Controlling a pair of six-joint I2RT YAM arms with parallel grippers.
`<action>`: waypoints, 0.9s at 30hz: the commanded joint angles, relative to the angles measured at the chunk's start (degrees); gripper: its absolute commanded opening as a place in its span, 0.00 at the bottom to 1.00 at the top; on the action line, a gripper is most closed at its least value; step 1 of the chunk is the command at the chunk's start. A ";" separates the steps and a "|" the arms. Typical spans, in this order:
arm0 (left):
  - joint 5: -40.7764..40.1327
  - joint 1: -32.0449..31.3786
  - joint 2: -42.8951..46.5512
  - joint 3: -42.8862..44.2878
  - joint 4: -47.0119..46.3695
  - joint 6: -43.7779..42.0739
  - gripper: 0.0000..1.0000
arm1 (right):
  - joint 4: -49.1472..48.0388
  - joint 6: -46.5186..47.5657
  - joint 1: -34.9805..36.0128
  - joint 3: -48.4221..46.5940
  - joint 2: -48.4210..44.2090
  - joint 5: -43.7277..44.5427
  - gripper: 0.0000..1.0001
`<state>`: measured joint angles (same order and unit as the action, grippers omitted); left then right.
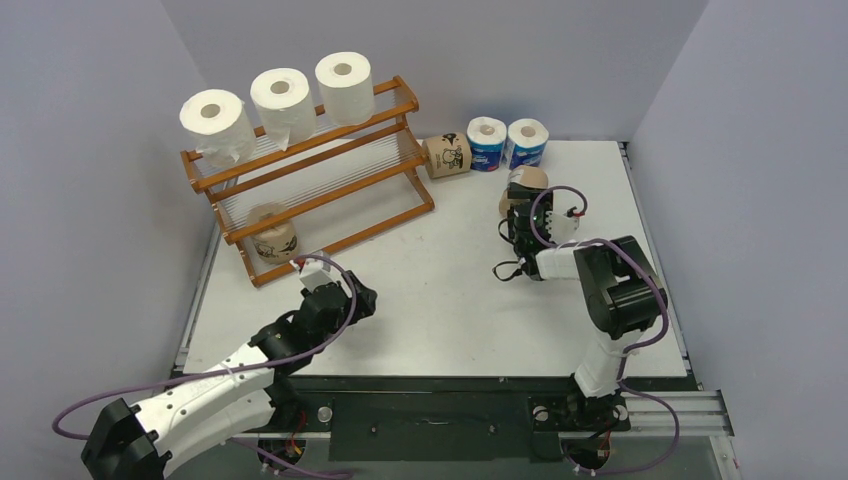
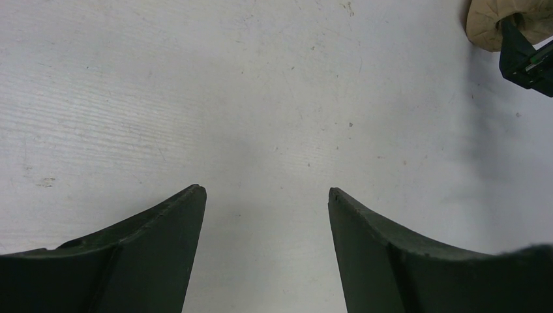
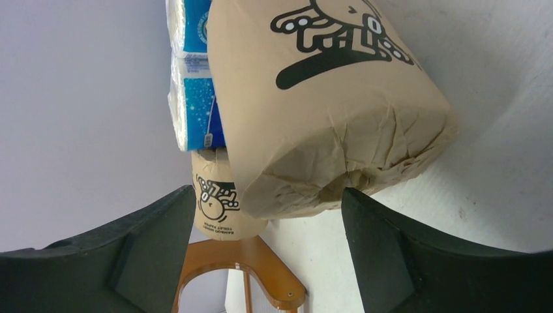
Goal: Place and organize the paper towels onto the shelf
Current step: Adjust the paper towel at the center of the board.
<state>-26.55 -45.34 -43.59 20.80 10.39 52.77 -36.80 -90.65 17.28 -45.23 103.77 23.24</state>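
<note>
The wooden shelf holds three white paper towels on its top tier and a brown roll on the bottom tier. On the table lie a brown roll beside the shelf, two upright blue-and-white rolls, and another brown roll. My right gripper is open, its fingertips level with that roll's near end. My left gripper is open over bare table, with nothing between its fingers.
Grey walls close in the table at the back and both sides. In the right wrist view, a blue roll, the far brown roll and the shelf's side panel show beyond the near roll. The left wrist view catches the near brown roll.
</note>
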 commanded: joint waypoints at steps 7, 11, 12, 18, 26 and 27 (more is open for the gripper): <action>-0.39 -0.21 -2.70 0.12 -4.35 0.04 0.67 | -2.27 1.66 -1.51 -3.67 2.66 3.13 0.63; -0.05 -0.21 -3.93 0.19 -5.17 0.05 0.67 | -2.74 2.40 -2.18 -3.74 3.09 3.23 0.60; -0.08 -0.21 -4.12 0.20 -5.37 0.05 0.67 | -2.97 2.54 -2.28 -3.77 3.39 3.22 0.59; 0.04 -0.21 -5.78 0.29 -6.09 -0.03 0.67 | -4.04 3.26 -3.07 -4.89 5.23 2.06 0.59; 0.40 -0.23 -7.25 0.72 -6.98 -0.13 0.68 | -5.94 5.41 -3.36 -2.26 3.28 0.61 0.44; 0.61 -0.22 -7.27 0.67 -7.10 -0.13 0.68 | -6.52 6.08 -3.33 -1.71 2.14 0.59 0.44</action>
<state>-26.48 -45.34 -50.54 20.47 6.50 52.77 -39.38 -87.20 14.52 -48.51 109.14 23.49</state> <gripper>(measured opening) 0.674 0.460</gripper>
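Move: The brown paper towel lying on its side has its near end right at the right hand's fingertips; its middle is about 6 cm ahead, 3 cm to the right and 4 cm below. Behind it stand two blue rolls, one about 17 cm ahead and 4 cm right of the hand, the other level with that and about 6 cm left. Another brown roll lies some 15 cm ahead and 14 cm left. From the left hand the aimed-at towel is about 31 cm ahead and 34 cm right. The brown paper towel's near end is taken between the right hand's fingers: the hand, on its side, eases about 2 cm forward and equally far right, sinking a little, so the lower finger enters the core hole and the upper lies against the outside. The fingers close from wide to about half open. The left hand sinks some 2 cm over bare table. ##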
